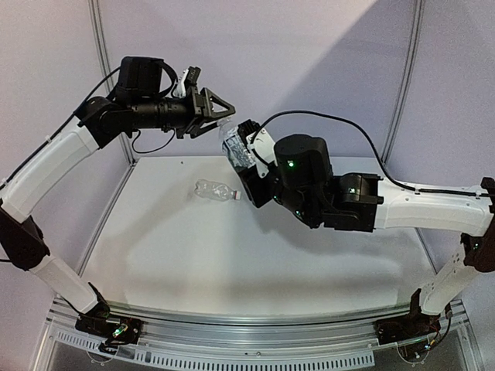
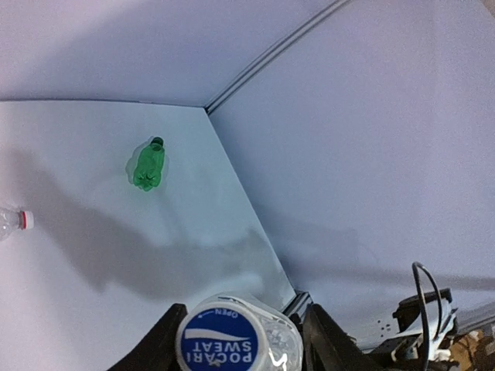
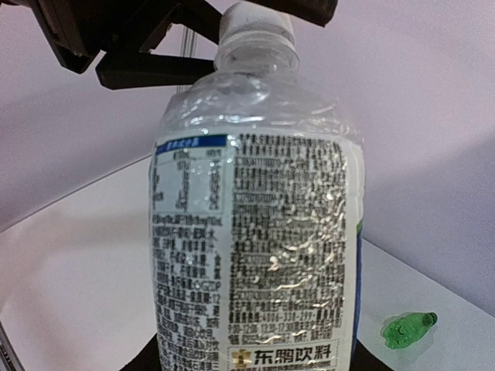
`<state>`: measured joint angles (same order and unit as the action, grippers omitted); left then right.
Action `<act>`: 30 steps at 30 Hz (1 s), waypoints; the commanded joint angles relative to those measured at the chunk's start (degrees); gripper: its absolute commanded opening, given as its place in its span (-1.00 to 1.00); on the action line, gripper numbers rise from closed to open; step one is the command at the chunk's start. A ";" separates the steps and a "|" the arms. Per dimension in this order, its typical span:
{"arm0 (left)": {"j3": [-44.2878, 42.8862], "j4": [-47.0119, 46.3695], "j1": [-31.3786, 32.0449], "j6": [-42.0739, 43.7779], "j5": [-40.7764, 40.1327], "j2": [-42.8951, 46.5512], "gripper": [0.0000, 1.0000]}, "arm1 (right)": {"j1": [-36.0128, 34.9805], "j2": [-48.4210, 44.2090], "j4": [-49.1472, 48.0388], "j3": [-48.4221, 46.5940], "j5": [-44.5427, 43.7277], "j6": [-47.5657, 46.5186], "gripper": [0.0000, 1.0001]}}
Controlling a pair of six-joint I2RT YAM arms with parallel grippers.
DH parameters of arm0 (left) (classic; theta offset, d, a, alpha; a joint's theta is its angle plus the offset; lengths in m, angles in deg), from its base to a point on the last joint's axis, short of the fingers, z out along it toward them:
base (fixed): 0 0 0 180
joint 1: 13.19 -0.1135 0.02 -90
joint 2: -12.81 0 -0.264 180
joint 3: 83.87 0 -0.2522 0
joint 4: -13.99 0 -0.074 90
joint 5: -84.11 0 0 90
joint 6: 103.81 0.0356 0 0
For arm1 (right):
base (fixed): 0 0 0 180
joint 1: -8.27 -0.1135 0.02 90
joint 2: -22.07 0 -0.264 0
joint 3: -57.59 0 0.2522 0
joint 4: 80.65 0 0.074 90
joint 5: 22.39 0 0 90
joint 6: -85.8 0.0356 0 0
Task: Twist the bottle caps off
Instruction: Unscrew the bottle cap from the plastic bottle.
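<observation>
My right gripper [image 1: 246, 161] is shut on the clear bottle with the blue-white label [image 1: 232, 147] and holds it up in the air, neck toward the left arm; the label fills the right wrist view [image 3: 255, 216]. Its white cap [image 2: 218, 340] has a blue printed top and faces the left wrist camera. My left gripper [image 1: 216, 116] is open. Its jaws straddle the cap, with a gap on the right side. The shorter unlabelled bottle [image 1: 215, 190] lies on the table with its cap [image 2: 25, 219] on. The green bottle [image 2: 148, 166] lies toward the back; it also shows in the right wrist view [image 3: 408, 328].
The white table [image 1: 232, 263] is boxed in by pale walls with metal posts [image 1: 100, 46] at the back corners. A black cable [image 1: 332, 120] loops over the right arm. The arms meet above the table's back middle.
</observation>
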<state>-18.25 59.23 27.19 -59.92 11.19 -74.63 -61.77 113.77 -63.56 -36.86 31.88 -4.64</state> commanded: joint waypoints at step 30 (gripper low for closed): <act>8.75 -12.35 -3.45 10.88 16.99 13.41 0.98 | -0.06 -11.78 -26.15 17.22 16.12 0.18 -1.00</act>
<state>-11.56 53.68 24.83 -50.69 20.39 -62.10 -61.83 103.91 -85.59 -20.36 41.83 -5.52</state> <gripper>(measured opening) 0.993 0.512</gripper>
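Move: The white cap of the held bottle sits between the left fingertips, which have already loosened around it, within about 1 cm of the hand point. From the right hand, which grips the bottle's body, the cap is about 9 cm up, 5 cm left and 2 cm ahead. On the table some 40 cm below the left hand, the clear bottle lies about 10 cm ahead and 9 cm left, the green bottle about 13 cm ahead and 31 cm right. Up and back, then also left, the left hand draws off the cap by about 9 cm in all, its fingers spreading from half to fully open early on and its wrist tipping up some 15 degrees. The right hand keeps its grip, rolling its left side up about 15 degrees with a slight counter-clockwise turn, and later carries the bottle back and up about 4 cm. ##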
